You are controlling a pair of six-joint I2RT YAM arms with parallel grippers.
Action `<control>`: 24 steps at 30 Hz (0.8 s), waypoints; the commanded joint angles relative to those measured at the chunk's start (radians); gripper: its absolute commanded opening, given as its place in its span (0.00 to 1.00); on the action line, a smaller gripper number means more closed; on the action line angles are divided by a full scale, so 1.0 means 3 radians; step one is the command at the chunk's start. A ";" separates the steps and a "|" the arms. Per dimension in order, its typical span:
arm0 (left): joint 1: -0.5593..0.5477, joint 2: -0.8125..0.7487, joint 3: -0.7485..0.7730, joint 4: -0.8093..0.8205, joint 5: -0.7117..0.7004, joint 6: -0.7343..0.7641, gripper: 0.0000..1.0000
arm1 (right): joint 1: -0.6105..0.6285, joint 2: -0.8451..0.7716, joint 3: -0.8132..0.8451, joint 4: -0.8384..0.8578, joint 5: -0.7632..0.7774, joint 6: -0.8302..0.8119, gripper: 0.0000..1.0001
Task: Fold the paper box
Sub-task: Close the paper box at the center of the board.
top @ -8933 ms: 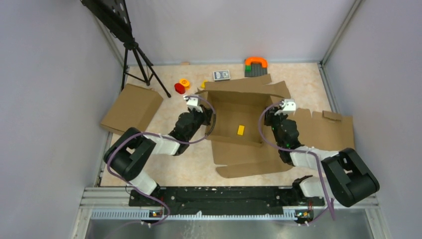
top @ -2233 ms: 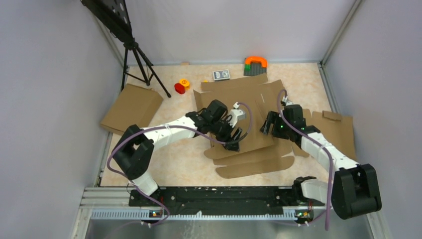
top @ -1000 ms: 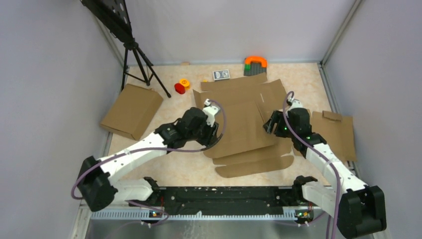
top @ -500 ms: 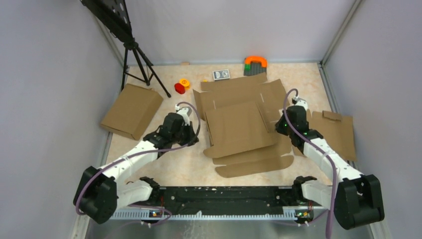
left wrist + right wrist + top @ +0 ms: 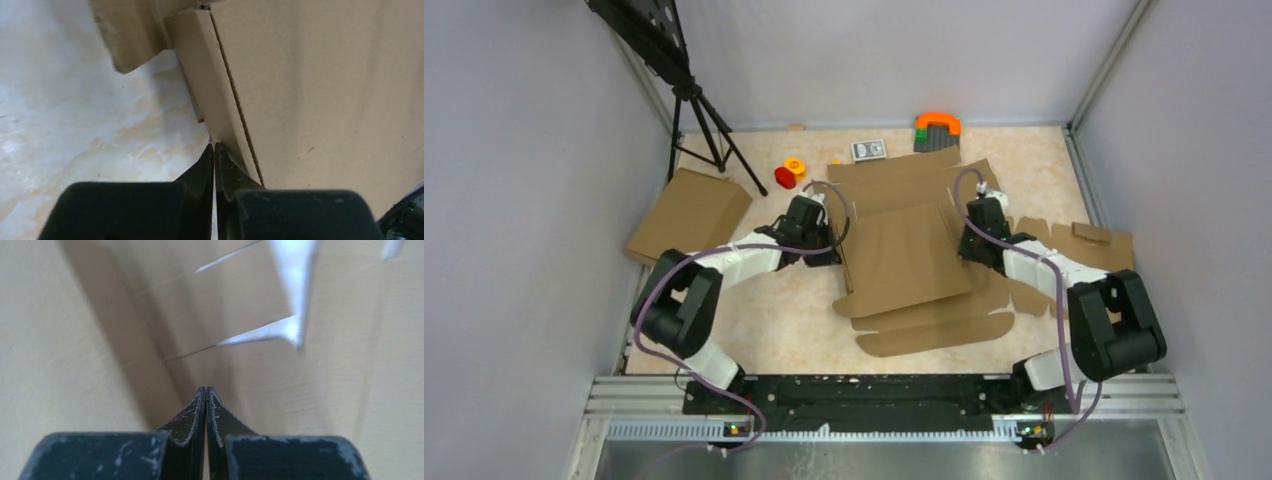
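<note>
The paper box (image 5: 904,255) lies in the middle of the table, with a large panel folded flat over its tray and flaps spread around it. My left gripper (image 5: 836,254) is shut and empty, its tips at the box's left edge. In the left wrist view the shut left gripper (image 5: 214,145) touches the narrow side strip of the paper box (image 5: 320,85). My right gripper (image 5: 965,248) is shut and empty at the box's right edge. In the right wrist view the right gripper (image 5: 206,389) points into a crease of the paper box (image 5: 60,340).
A plain cardboard slab (image 5: 689,220) lies at the left beside a black tripod (image 5: 699,110). At the back are a red piece (image 5: 784,178), a yellow disc (image 5: 795,166), a card deck (image 5: 870,150) and an orange-topped block (image 5: 938,130). More cardboard (image 5: 1089,265) lies at the right.
Both grippers have shut. The left arm swung out to the left and came back to the box's left edge. The right gripper moved down at the right edge. The panel settled flat.
</note>
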 commanded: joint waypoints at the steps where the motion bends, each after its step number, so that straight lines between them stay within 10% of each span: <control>1: -0.0065 0.0233 0.0184 0.0214 0.0384 -0.0048 0.00 | 0.0298 0.0148 0.0188 0.0087 -0.0488 -0.0056 0.00; 24: -0.0055 -0.0111 0.0909 -0.0548 0.0728 0.0448 0.00 | 0.0991 -0.1580 -0.0236 -0.0392 -0.0977 0.0509 0.00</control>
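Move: The paper box lies between my hands: its middle is about 13 cm right of my left hand and some 11 cm left of my right, level with both. Its left side wall stands only about 2 cm right of my left fingertips, and its right wall about 2 cm left of my right ones. The lid's front flap lies 8 cm nearer me than my left hand and 13 cm to its right; the loose front flap is 16 cm back and 5 cm left of my right hand. With both grippers shut, I take my right hand about 7 cm left into the lid's right side, turning it some 15 degrees counter-clockwise, then lift it and draw it back towards me along that side. My left hand stays at the left wall, dips about 2 cm, then rises roughly 6 cm along it, tilting slightly. ##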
